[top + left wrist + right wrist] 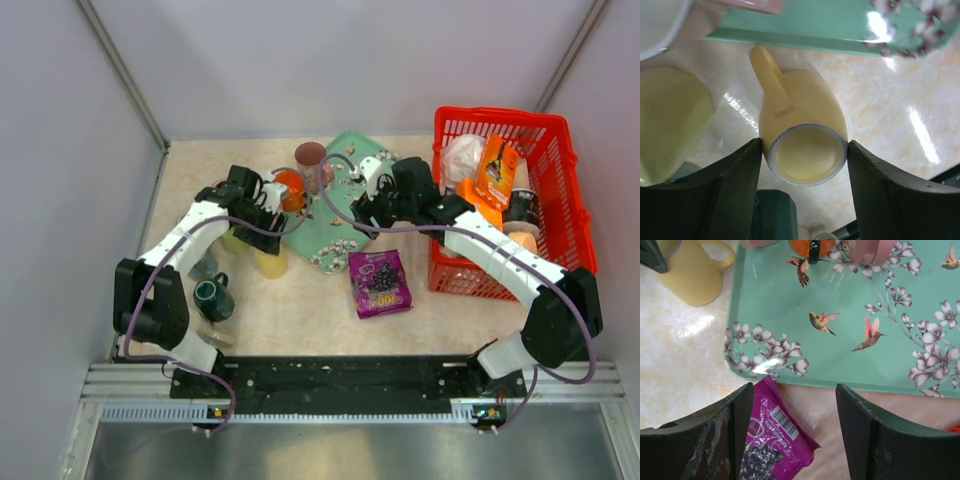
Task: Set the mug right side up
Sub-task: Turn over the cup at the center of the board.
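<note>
The yellow mug (805, 120) stands between my left gripper's (804, 150) two fingers, its ringed base facing the wrist camera and its handle pointing up-left. Both fingers (740, 180) touch its sides. In the top view the mug (270, 262) stands on the table beside the green tray's left edge, with my left gripper (268, 222) over it. The right wrist view has the mug (690, 275) at top left. My right gripper (790, 435) hangs open over the tray's near edge, with nothing between its fingers.
The green flowered tray (340, 225) carries an orange cup (291, 188) and a pink cup (310, 160). A purple packet (380, 283) lies in front of it. A dark green mug (213, 297) and a pale yellow-green object (670, 125) sit to the left. At the right stands a red basket (560, 140).
</note>
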Tool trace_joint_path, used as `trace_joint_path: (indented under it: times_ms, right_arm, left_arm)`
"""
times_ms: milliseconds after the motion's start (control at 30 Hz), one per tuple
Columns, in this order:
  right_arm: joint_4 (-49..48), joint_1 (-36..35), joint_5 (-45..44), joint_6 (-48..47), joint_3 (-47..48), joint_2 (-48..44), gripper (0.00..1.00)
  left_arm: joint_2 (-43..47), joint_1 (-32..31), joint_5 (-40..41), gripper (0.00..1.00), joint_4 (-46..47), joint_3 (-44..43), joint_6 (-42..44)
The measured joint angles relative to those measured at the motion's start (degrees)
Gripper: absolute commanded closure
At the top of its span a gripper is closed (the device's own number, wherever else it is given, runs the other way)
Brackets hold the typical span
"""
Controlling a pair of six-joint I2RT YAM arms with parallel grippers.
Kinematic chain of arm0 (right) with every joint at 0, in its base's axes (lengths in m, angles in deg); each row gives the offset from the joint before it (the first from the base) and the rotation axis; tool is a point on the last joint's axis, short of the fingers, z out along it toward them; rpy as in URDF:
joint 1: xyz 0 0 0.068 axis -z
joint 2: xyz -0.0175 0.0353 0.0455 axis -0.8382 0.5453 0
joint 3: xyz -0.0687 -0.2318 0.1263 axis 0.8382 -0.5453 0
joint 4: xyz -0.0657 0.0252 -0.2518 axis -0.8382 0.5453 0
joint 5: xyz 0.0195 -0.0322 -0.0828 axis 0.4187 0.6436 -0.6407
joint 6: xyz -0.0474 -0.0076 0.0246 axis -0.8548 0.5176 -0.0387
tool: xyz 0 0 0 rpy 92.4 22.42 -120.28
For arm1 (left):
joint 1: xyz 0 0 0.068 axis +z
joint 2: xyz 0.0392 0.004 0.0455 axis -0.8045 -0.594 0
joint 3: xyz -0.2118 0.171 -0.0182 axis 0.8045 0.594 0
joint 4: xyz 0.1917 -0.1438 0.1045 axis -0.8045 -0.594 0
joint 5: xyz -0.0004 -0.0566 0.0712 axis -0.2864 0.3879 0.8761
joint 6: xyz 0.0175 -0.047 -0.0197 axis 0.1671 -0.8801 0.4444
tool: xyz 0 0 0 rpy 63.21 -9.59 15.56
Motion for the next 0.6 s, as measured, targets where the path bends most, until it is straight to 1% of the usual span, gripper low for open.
trace_joint_path:
  times_ms: [67, 133, 233, 333, 367, 433, 600]
  right_arm:
    - [0.13, 0.00, -0.02, -0.94, -0.13, 0.00, 0.34]
    - [0.02, 0.00, 0.09, -1.95, -0.48, 0.00, 0.34]
    - [0.20, 0.04, 0.61, -3.21, -1.25, 0.00, 0.34]
    - [0.68, 0.20, 2.27, -3.91, -1.88, 0.00, 0.34]
    - [0.94, 0.20, 2.84, -4.22, -1.90, 0.00, 0.34]
    - [1.03, 0.22, 3.89, -4.74, -1.90, 0.00, 0.33]
    - [0.74, 0.31, 7.63, -7.89, -2.73, 0.00, 0.31]
  left_arm:
    - [0.09, -0.13, -3.10, 0.43, -2.01, -0.20, 4.46]
    - [0.39, -0.26, -7.45, 0.39, -4.70, -0.24, 11.04]
    - [1.27, -0.81, -14.03, 0.31, -9.79, 0.39, 21.24]
    - [3.54, -1.33, -17.84, 0.23, -13.18, 2.78, 29.33]
    - [4.63, -1.46, -18.62, 0.20, -13.84, 3.80, 31.21]
    - [6.38, -1.46, -19.30, 0.13, -14.19, 4.94, 33.24]
    - [12.46, -1.40, -18.95, 0.08, -11.17, 7.76, 35.76]
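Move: The left hand has the yellow mug between its fingers, the mug's middle about 3 cm below and 1 cm ahead. The bare tabletop spot where it will be left lies some 8 cm back and 2 cm right, about 7 cm below the hand. The pale green mug stands roughly 5 cm ahead and 8 cm left, the dark green mug some 8 cm back and 12 cm left. From the right hand the yellow mug is about 19 cm left, 7 cm back and 12 cm lower. Still gripping the yellow mug by its sides, the left hand draws it level over the tabletop, about 8 cm back and 2 cm right, away from the pale green mug, while swinging almost 40 degrees clockwise. The fingers then open wide to let go, and the hand starts to rise, by roughly 1.5 cm. The right hand eases a little back and down. ##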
